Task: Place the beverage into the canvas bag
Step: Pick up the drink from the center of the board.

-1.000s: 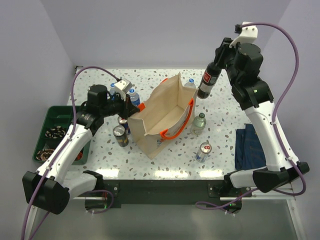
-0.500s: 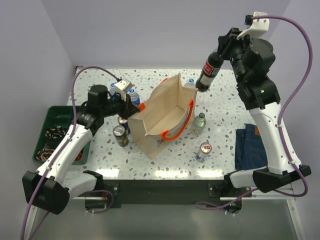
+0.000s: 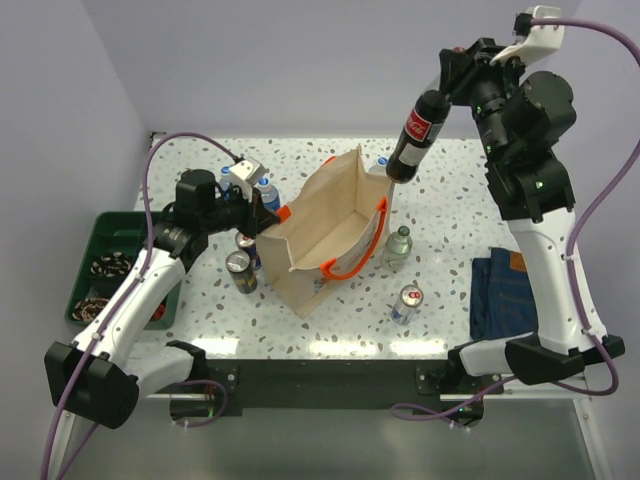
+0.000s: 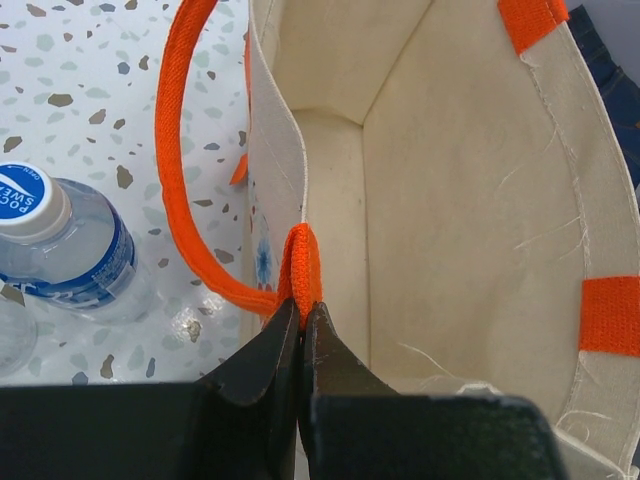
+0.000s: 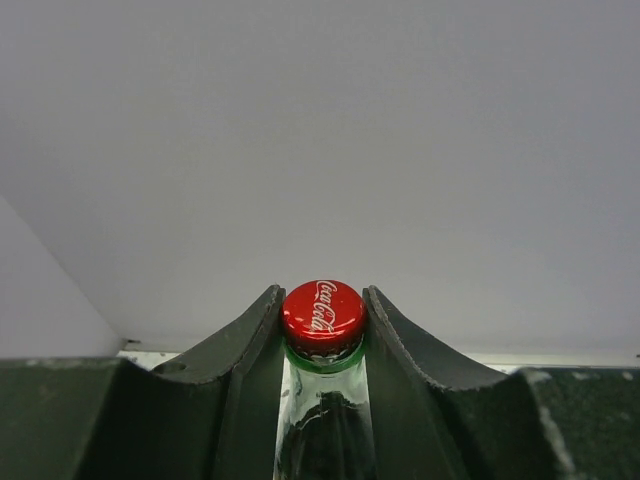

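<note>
The beverage, a dark cola bottle (image 3: pixel 412 140) with a red cap (image 5: pixel 322 316), hangs tilted in the air above the back right corner of the canvas bag (image 3: pixel 325 235). My right gripper (image 3: pixel 441 92) is shut on its neck, and the fingers (image 5: pixel 250 340) flank the cap. The beige bag stands open on the table and its inside (image 4: pixel 450 200) looks bare. My left gripper (image 3: pixel 262 212) is shut on the bag's orange handle (image 4: pixel 300 262) at the left rim, the jaws pinched on the strap.
A water bottle (image 3: pixel 266 192) and dark cans (image 3: pixel 240 270) stand left of the bag. A green glass bottle (image 3: pixel 398 248) and a can (image 3: pixel 407 303) stand to its right, another water bottle (image 3: pixel 381 166) behind. Folded jeans (image 3: pixel 500 295) lie far right, a green tray (image 3: pixel 110 270) far left.
My right arm has risen and carried the cola bottle higher, and the bottle now leans more steeply over the bag's back corner. The left arm and the bag have stayed still.
</note>
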### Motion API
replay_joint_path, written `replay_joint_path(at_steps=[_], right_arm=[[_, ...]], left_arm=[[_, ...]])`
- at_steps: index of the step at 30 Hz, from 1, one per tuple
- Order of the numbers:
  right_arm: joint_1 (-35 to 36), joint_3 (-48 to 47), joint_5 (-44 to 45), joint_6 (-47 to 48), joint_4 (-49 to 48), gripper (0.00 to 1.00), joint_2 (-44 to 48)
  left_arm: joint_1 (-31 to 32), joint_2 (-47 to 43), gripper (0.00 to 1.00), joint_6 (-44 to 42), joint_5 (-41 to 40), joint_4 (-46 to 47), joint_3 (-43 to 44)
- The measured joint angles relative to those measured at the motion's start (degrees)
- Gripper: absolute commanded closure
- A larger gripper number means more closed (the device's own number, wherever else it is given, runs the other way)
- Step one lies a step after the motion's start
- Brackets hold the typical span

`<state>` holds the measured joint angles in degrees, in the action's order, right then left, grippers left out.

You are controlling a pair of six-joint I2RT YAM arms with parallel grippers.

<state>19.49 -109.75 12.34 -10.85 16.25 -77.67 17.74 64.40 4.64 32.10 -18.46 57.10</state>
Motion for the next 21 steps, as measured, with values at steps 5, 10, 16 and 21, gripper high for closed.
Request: replay_joint_path(at_steps=[5, 10, 16, 21], right_arm=[[0.0, -1.81, -3.43, -2.45, -1.31, 1.0, -1.2], [0.0, -2.43, -7.98, -4.85, -1.68, 1.0, -3.41], [0.0, -2.34, -13.53, -8.02, -1.64, 1.0, -6.78], [0.46, -0.85, -16.57, -9.57, -1.57, 1.0, -7.8]], left_arm=[[0.04, 0.31, 1.0, 0.07, 0.0, 0.79, 0.0], [0.04, 0.7, 1.0, 0.42, 0.04, 2.05, 0.0], [0.04, 1.88, 1.0, 1.64, 0.52, 4.24, 0.0], [0.07, 2.32, 1.0, 1.92, 0.7, 4.74, 0.0]])
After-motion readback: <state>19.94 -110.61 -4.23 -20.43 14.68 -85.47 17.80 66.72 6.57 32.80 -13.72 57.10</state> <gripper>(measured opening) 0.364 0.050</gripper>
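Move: The right hand holds the cola bottle by its neck, high up. The canvas bag lies about 20 cm to its left, 11 cm back and some 45 cm below. The blue-capped bottle is about 6 cm ahead and 6 cm left, the green glass bottle 7 cm back and 3 cm left, both nearly 50 cm down. From the left hand, which pinches the rim's orange loop, the bag's middle is 11 cm right, 3 cm back and 12 cm below. Leftward towards the canvas bag, about 8 cm, the right hand carries the cola bottle, rising a centimetre first, then sinking some 5 cm while easing forward about 3 cm. The wrist swings counter-clockwise by roughly 20 degrees and the fingers keep their hold on the neck. The left hand keeps pinching the orange loop and shifts only 1–2 cm, mostly forward. ##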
